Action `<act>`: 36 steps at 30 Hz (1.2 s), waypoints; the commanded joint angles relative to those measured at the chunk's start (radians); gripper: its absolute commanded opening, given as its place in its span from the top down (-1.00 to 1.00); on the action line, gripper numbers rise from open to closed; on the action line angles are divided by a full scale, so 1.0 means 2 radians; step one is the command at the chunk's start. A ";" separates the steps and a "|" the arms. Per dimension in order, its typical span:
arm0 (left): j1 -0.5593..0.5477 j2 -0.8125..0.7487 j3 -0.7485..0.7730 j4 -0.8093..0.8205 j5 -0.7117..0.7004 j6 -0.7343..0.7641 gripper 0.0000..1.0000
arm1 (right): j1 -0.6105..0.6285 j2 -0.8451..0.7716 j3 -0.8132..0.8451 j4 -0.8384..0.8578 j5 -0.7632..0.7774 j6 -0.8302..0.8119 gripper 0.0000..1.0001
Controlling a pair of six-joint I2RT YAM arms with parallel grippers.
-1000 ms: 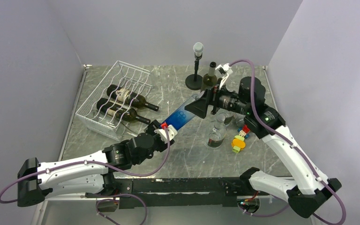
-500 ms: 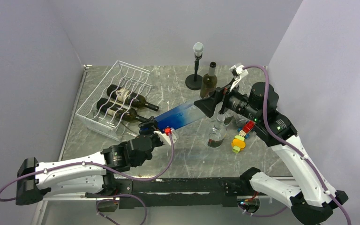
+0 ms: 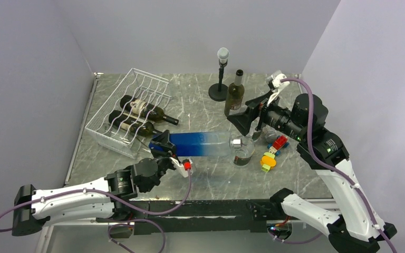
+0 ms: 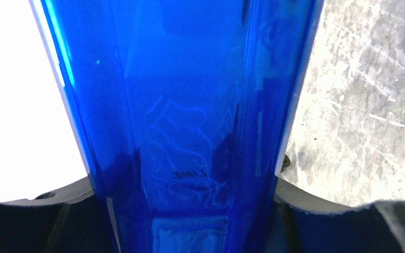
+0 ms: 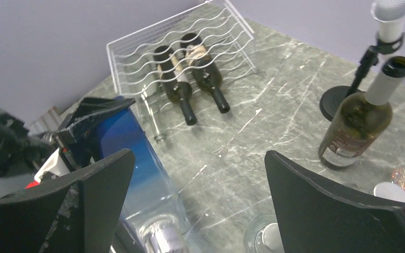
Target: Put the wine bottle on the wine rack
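The wine bottle [image 3: 198,143] is blue glass fading to clear near its silver cap. It lies nearly level above the table, cap pointing right. My left gripper [image 3: 163,145] is shut on its blue base end, and the blue glass [image 4: 190,105] fills the left wrist view. The white wire wine rack [image 3: 148,75] stands at the back left, just left of the held bottle, with two dark bottles [image 3: 142,109] lying in it. My right gripper [image 3: 250,113] hangs open above and to the right of the cap, touching nothing; its wrist view shows the rack [image 5: 137,50] beyond the bottle [image 5: 132,142].
An upright dark bottle [image 3: 235,94] and a microphone-like stand [image 3: 221,74] are at the back centre. A small clear bottle [image 3: 242,154], coloured toy blocks [image 3: 270,155] and a glittery cap [image 3: 271,136] sit under the right arm.
My left gripper swung the blue bottle down from a slant to nearly level and drew it left. The open right gripper pulled back to the right, away from the bottle's cap end.
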 commanded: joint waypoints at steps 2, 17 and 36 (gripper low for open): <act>-0.005 -0.027 0.028 0.033 0.050 0.057 0.99 | 0.001 0.024 0.026 -0.041 -0.091 -0.054 -1.00; -0.005 -0.021 0.003 0.042 0.032 0.114 0.99 | 0.126 0.093 0.011 -0.093 -0.091 -0.112 -1.00; -0.010 -0.061 -0.049 0.146 0.018 0.206 0.99 | 0.197 0.181 -0.024 -0.124 -0.033 -0.162 -1.00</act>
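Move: The blue bottle, held near its base by the left hand, has its middle about 12 cm to the right hand's left, 3 cm back and 15 cm below. From the left hand, that middle lies some 11 cm right, 1 cm back and 2 cm up, with the rack about 24 cm ahead, 17 cm left and 18 cm down. A small clear bottle stands roughly 8 cm ahead of the right hand, 5 cm right and 30 cm below. The right hand comes in from above on the cap-side half of the blue bottle, sinking some 17 cm while going about 10 cm left and 7 cm back, its wrist swinging counter-clockwise and tipping the fingers downward, jaws kept wide open. The left hand keeps its grip near the base and rolls about 20 degrees to lower the cap end, sinking about 3.5 cm and then coming back up a little. ##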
